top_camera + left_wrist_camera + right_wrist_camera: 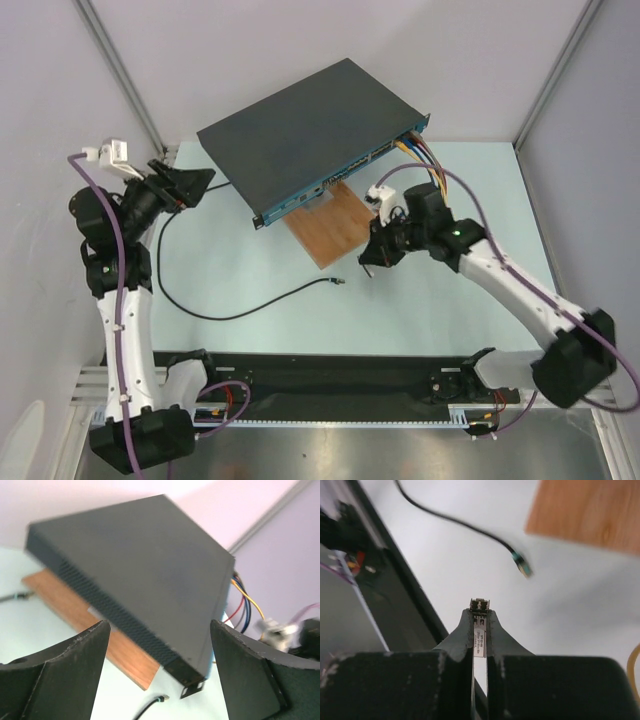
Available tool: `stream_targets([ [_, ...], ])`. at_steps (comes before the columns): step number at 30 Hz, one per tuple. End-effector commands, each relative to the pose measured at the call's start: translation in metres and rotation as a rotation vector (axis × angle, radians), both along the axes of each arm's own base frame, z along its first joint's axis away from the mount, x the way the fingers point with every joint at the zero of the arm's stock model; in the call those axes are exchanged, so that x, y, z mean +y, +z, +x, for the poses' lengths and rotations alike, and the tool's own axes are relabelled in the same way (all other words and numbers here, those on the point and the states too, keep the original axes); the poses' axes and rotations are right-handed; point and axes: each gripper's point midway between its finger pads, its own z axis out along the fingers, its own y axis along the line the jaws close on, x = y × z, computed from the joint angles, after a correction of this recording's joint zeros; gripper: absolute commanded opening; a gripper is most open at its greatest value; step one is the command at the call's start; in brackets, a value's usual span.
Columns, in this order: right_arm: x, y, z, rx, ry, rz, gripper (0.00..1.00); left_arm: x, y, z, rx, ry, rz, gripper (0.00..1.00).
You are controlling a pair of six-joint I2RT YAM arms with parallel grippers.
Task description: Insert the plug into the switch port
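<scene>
The plug (338,282) is a small pale tip on a thin black cable (230,312), lying loose on the table in front of the wooden board (335,225). It also shows as the plug (522,566) in the right wrist view and as the plug (164,698) in the left one. The switch (310,125) is a flat dark-grey box, and its ports (350,168) run along the blue front face. My right gripper (368,262) (480,612) is shut on a small silver metal module (480,604), to the right of the plug. My left gripper (205,180) (159,625) stands open at the switch's left corner, holding nothing.
Yellow, blue and red cables (425,150) leave the right end of the switch's front face. The board pokes out from under the switch toward me. A black rail (320,370) runs along the near table edge, and grey walls close in on both sides.
</scene>
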Motion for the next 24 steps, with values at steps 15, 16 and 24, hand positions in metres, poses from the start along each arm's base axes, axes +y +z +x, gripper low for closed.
stream_targets([
  [15,-0.031,0.267,0.070,-0.339,-0.363,0.697,0.00,-0.163,0.113,0.002,-0.389,-0.358,0.454,0.85],
  [16,-0.032,0.274,0.073,-0.310,-0.400,0.743,0.00,-0.176,0.102,0.003,-0.366,-0.386,0.465,0.85],
  [24,-0.023,0.292,0.082,-0.290,-0.489,0.854,0.00,-0.262,0.042,-0.021,-0.261,-0.503,0.587,0.86],
])
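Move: The plug, a small metal module already pinched in my right fingertips, lies about 30 cm right of my left hand, 7 cm back and 21 cm lower. From my right hand, the spot for meeting my left is some 8 cm ahead, straight left-right, 25 cm up; the switch front's middle is 24 cm ahead, 5 cm left, 8 cm below; the loose cable end is 4 cm ahead, 6 cm left, 17 cm down. I lift the plug steeply with my right hand, about 25 cm up and 8 cm forward, turning its down-slanting fingers up to near level and keeping them shut on it. My open left hand sweeps some 27 cm right towards the plug, arching up 13 cm over the switch before sinking most of the way again, its fingers swinging clockwise to point more to the right. ##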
